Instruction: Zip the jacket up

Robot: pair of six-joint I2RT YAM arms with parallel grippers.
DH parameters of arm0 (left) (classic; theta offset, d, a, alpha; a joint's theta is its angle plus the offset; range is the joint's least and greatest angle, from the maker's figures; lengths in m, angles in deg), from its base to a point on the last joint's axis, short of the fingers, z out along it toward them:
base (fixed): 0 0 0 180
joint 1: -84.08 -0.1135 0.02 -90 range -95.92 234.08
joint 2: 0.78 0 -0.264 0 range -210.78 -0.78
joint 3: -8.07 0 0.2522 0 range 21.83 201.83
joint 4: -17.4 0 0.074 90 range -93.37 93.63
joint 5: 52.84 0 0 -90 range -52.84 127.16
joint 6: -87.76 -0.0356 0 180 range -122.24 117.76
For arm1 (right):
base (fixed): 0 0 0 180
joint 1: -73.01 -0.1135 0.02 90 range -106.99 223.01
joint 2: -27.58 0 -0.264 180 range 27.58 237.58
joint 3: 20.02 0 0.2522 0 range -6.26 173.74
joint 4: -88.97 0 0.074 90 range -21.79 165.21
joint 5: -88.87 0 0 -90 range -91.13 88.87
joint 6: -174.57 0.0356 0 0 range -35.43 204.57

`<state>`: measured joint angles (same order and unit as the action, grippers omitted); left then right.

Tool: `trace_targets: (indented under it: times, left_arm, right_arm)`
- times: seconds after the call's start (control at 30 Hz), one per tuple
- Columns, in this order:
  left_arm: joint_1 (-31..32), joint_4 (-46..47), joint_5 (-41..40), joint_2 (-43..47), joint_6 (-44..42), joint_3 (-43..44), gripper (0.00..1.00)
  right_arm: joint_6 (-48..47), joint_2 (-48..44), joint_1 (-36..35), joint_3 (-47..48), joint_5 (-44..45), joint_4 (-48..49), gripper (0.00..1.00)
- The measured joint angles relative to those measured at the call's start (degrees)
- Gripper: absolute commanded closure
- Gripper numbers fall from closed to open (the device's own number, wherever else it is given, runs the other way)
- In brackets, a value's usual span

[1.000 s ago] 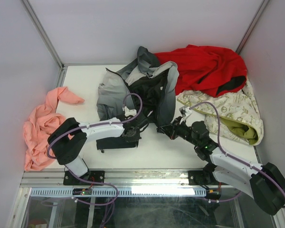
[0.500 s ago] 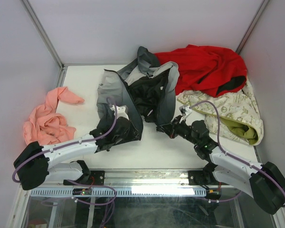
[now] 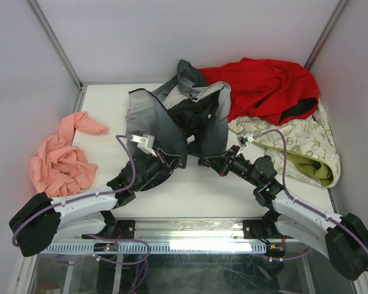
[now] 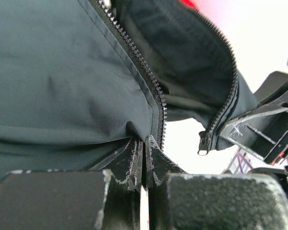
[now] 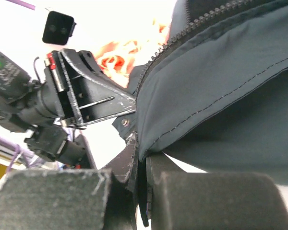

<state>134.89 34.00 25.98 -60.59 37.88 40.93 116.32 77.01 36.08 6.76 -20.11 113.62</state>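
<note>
The jacket (image 3: 150,116), charcoal and light grey, lies bunched in the middle of the table with its front open. My left gripper (image 3: 173,160) is shut on the bottom hem of one front edge (image 4: 145,143), right beside the zipper teeth (image 4: 137,60). My right gripper (image 3: 204,162) is shut on the bottom corner of the other front edge (image 5: 143,151). That edge carries the zipper slider (image 4: 202,143), which hangs well above the table. The two grippers face each other, a short gap apart, with the lining (image 4: 182,52) sagging between them.
A red garment (image 3: 264,86) and a cream patterned cloth (image 3: 297,147) lie at the back right, touching the jacket. A pink cloth (image 3: 58,159) is heaped at the left edge. Enclosure walls close in the left, back and right.
My left arm has risen and stretched out. Its gripper has shut on the jacket's left hem and lifted it. The right gripper rose slightly.
</note>
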Motion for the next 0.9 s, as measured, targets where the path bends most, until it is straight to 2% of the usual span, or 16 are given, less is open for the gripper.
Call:
trace_targets:
  times: [0.27,0.4,0.6,0.9]
  left_arm:
    - [-1.4,24.6,3.0,-2.0,-3.5,-5.8,1.00]
    - [-1.4,32.0,4.2,-4.2,-4.3,-6.8,1.00]
    - [-1.4,39.1,5.6,-4.7,-6.6,-7.1,1.00]
    - [-1.4,42.6,6.8,-5.7,-8.1,-7.1,1.00]
  right_arm:
    - [9.0,5.5,0.0,0.3,-7.3,11.4,1.00]
    - [12.1,9.5,-0.5,0.6,-9.3,16.9,1.00]
    - [14.9,14.4,-1.4,0.9,-11.1,24.1,1.00]
    - [16.4,15.9,-2.4,1.4,-11.9,29.3,1.00]
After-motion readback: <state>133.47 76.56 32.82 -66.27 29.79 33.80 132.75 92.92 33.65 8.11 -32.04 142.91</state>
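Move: Between the two hands is the gap to be closed. The right panel's zipper end, pinched in the right gripper, lies about 7 cm to the left hand's right, level with it fore and aft and some 3 cm higher; the left panel's zipper end is likewise about 7 cm to the right hand's left, some 3 cm lower. The jacket's black lining lies about 15 cm ahead of the left hand, 3 cm right and 10 cm below. Lifting the left panel's zipper end almost straight up by about 9 cm, the left hand keeps its pinch and tips its fingers upward some 30 degrees, slowing to a stop. The right hand, still gripping the other panel's end, comes up and left about 4 cm each and 3 cm back, towards the left hand, its fingers tilting up and swinging counter-clockwise. ##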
